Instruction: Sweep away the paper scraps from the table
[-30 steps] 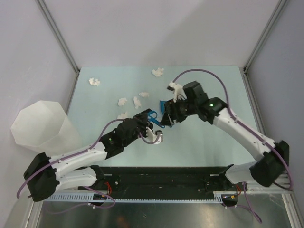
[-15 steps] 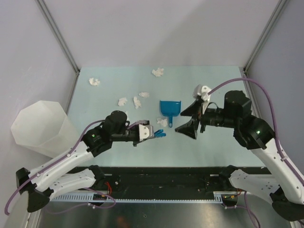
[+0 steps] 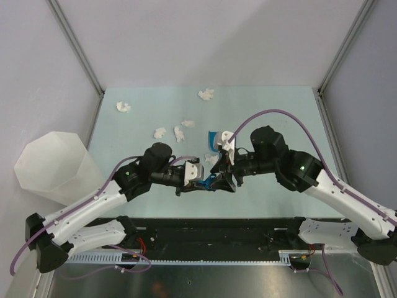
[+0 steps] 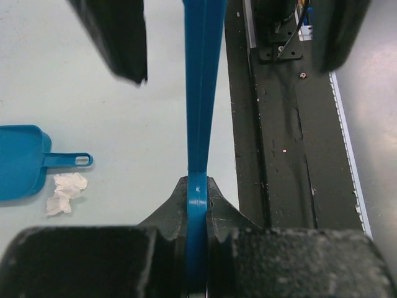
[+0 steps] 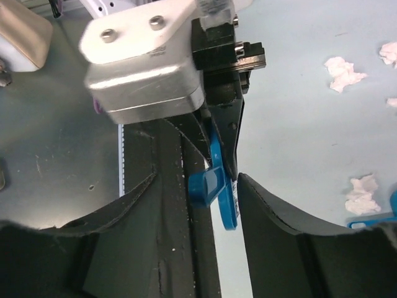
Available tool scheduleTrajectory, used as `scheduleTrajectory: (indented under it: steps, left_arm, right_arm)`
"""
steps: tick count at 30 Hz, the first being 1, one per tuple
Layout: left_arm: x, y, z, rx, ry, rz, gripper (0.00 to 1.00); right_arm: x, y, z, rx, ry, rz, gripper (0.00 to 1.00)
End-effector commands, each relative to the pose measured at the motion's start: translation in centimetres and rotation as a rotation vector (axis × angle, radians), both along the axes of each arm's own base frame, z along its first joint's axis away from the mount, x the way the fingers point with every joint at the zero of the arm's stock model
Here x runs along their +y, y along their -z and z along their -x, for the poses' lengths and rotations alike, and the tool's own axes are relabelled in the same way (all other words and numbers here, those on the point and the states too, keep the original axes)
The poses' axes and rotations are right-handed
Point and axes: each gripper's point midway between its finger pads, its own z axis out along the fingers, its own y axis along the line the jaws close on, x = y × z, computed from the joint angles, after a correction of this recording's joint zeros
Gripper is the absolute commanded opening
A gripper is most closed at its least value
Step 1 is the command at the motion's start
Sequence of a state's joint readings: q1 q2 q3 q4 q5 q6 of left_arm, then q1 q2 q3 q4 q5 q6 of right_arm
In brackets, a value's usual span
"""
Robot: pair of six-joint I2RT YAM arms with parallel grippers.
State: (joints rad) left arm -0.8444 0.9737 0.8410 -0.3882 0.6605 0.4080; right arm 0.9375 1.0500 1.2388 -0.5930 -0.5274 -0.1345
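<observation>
Several white paper scraps lie on the mint table: one at the far left, one at the back, a cluster and one by the dustpan. A blue dustpan rests mid-table, partly behind the right arm; it also shows in the left wrist view next to a scrap. My left gripper is shut on a thin blue tool. My right gripper faces it, its fingers closing around the tool's free end.
A translucent white bin stands off the table's left edge. The black base rail runs along the near edge. Grey walls with metal framing enclose the back and sides. More scraps show in the right wrist view.
The right arm swung back in from the right and its jaws narrowed around the tool's end. The left gripper kept hold of the blue tool and shifted toward the near edge.
</observation>
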Motion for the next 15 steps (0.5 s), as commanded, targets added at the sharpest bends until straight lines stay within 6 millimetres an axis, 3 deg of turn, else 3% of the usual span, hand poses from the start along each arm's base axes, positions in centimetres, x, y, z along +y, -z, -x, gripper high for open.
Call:
scheduleTrajectory:
  steps: [1,3,6,7,11,12,13,14,15]
  left_arm:
    - [-0.2,-2.6,0.8,-0.007,0.038,0.065,0.0]
    - [-0.1,-2.6,0.6,-0.014,0.027,0.063,0.0]
    - [0.0,-2.7,0.7,-0.018,0.03,0.066,0.0]
    - [0.0,-2.8,0.7,-0.023,0.029,0.069,0.0]
    - [0.1,-2.6,0.5,-0.036,0.021,0.065,0.03]
    - [0.2,-2.4,-0.2,-0.046,-0.017,0.05,0.22]
    - [0.2,-2.3,-0.9,-0.054,-0.048,0.041,0.71]
    - [0.1,-2.7,-1.6,-0.057,-0.086,0.039,0.91]
    - [-0.1,-2.3,-2.5,-0.051,-0.122,0.023,1.0]
  right_arm:
    - [1.4,-0.2,-1.1,-0.036,0.019,-0.023,0.55]
    - [2.0,0.3,-1.1,-0.022,0.0,-0.018,0.51]
    - [2.2,1.3,-1.3,-0.009,-0.003,0.013,0.2]
    - [2.1,1.4,-1.4,-0.009,0.001,0.02,0.0]
    - [0.8,1.1,-2.6,-0.02,0.096,0.031,0.0]
    - [0.4,1.1,-3.4,-0.021,0.138,0.032,0.0]
    - [-0.4,0.9,-4.6,-0.009,0.209,0.026,0.0]
    - [-1.4,0.8,-6.4,-0.029,0.318,0.032,0.0]
    - [-2.3,0.2,-7.7,-0.044,0.403,0.014,0.0]
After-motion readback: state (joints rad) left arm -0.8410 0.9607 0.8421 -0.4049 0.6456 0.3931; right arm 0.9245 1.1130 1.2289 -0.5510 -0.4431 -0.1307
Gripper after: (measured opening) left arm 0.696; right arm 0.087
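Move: The brush is already in the left hand's fingers, its middle about 4 cm to that hand's right and 3 cm above it. From the right hand, whose open fingers straddle the free handle end, the brush's middle lies about 5 cm to the left, 1 cm back and 6 cm below. On the table some 30 cm below the right hand, a paper scrap lies about 22 cm ahead and 3 cm left, and the dustpan about 29 cm ahead and 2 cm right. The left hand holds the brush still in the air while the right hand eases about 2 cm left and 2 cm down, with a little forward, along the handle end and shuts its half-open fingers until they pinch it. Once that grip is closed, the left fingers spring wide open and let go of the brush without the hand drawing back, and the right hand starts carrying the brush forward and slightly right by about 2 cm, away from the left gripper. ##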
